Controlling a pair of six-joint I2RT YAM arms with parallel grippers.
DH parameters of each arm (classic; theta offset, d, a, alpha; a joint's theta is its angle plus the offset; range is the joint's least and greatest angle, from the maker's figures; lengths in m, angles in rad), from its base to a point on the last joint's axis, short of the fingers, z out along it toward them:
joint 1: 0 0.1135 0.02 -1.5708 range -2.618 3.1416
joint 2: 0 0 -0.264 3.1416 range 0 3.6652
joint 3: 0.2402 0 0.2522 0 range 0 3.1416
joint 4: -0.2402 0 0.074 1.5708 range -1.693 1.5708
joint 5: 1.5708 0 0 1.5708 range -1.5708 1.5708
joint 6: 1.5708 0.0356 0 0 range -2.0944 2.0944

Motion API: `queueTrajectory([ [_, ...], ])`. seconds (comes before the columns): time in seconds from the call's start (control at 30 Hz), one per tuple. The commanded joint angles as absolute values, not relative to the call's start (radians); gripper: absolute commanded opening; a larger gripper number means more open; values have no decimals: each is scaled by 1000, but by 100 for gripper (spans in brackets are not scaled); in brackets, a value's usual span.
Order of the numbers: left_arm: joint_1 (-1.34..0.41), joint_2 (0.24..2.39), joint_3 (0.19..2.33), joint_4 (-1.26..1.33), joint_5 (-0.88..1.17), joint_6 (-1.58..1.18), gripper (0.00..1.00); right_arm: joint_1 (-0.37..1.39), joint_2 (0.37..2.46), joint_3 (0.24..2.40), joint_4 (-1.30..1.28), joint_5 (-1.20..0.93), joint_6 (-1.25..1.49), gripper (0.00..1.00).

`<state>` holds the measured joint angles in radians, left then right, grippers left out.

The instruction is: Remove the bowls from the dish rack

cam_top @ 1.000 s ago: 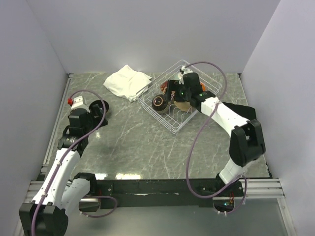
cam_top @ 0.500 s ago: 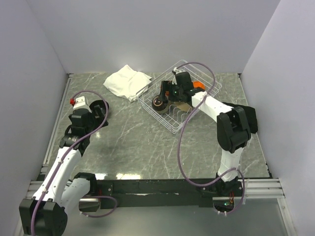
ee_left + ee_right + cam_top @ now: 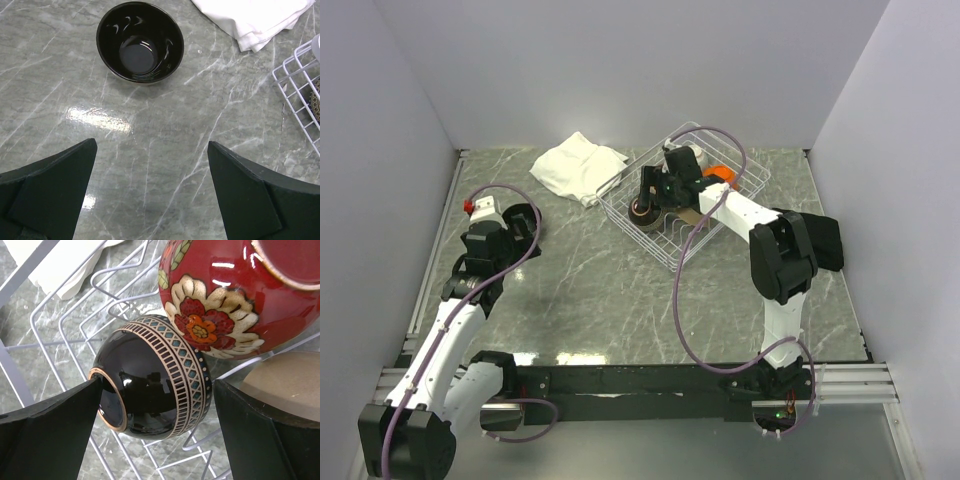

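The dish rack (image 3: 666, 262), a white wire basket, stands at the back right of the table. In it a black bowl with a patterned band (image 3: 155, 390) lies on its side beside a red flowered bowl (image 3: 220, 300). My right gripper (image 3: 157, 412) is open; its fingers (image 3: 50, 435) flank the black patterned bowl, which lies between them in the rack. In the top view that gripper (image 3: 655, 195) reaches over the rack's left part. My left gripper (image 3: 152, 190) is open above bare table, with a plain black bowl (image 3: 140, 42) upright just ahead of it.
A folded white cloth (image 3: 578, 167) lies left of the rack, its corner (image 3: 255, 20) near the rack's edge (image 3: 297, 85). A tan rounded piece (image 3: 287, 382) sits under the red bowl. Something orange (image 3: 720, 173) shows in the rack. Walls close the table on three sides.
The right arm has moved down and a little left, bringing its gripper closer to the black patterned bowl. The left arm has hardly moved.
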<state>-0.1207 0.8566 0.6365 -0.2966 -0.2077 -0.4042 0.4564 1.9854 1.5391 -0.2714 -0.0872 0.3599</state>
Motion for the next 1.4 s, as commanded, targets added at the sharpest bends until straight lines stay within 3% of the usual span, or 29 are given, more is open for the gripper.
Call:
queueTrajectory([
  [0.0, -127, 854, 640, -252, -209, -385, 99, 462, 2023, 1571, -308, -93, 376, 100],
  [0.57, -140, 857, 638, -249, -196, -380, 100, 462, 1979, 1560, -290, -271, 394, 98],
  [0.97, -140, 856, 638, -249, -193, -380, 99, 462, 1905, 1494, -170, -282, 465, 85],
  [1.37, -143, 853, 638, -252, -195, -380, 99, 463, 1852, 1405, -57, -215, 545, 67],
])
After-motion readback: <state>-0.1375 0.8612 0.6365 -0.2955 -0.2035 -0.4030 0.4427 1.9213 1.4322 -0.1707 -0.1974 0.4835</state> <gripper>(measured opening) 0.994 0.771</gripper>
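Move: The black patterned bowl lies between the right hand's open fingers, its middle about 1 cm back, 1 cm left and 2 cm below. The red flowered bowl is roughly 6 cm ahead and 3 cm right of the hand, the tan bowl level with it and some 10 cm right, both about 2 cm lower. From the left hand, the black patterned bowl is some 13 cm ahead, 22 cm right and 8 cm lower. Right hand eases back about 1.5 cm, slightly left and up, rolling some 10 degrees, fingers closing onto the bowl. ##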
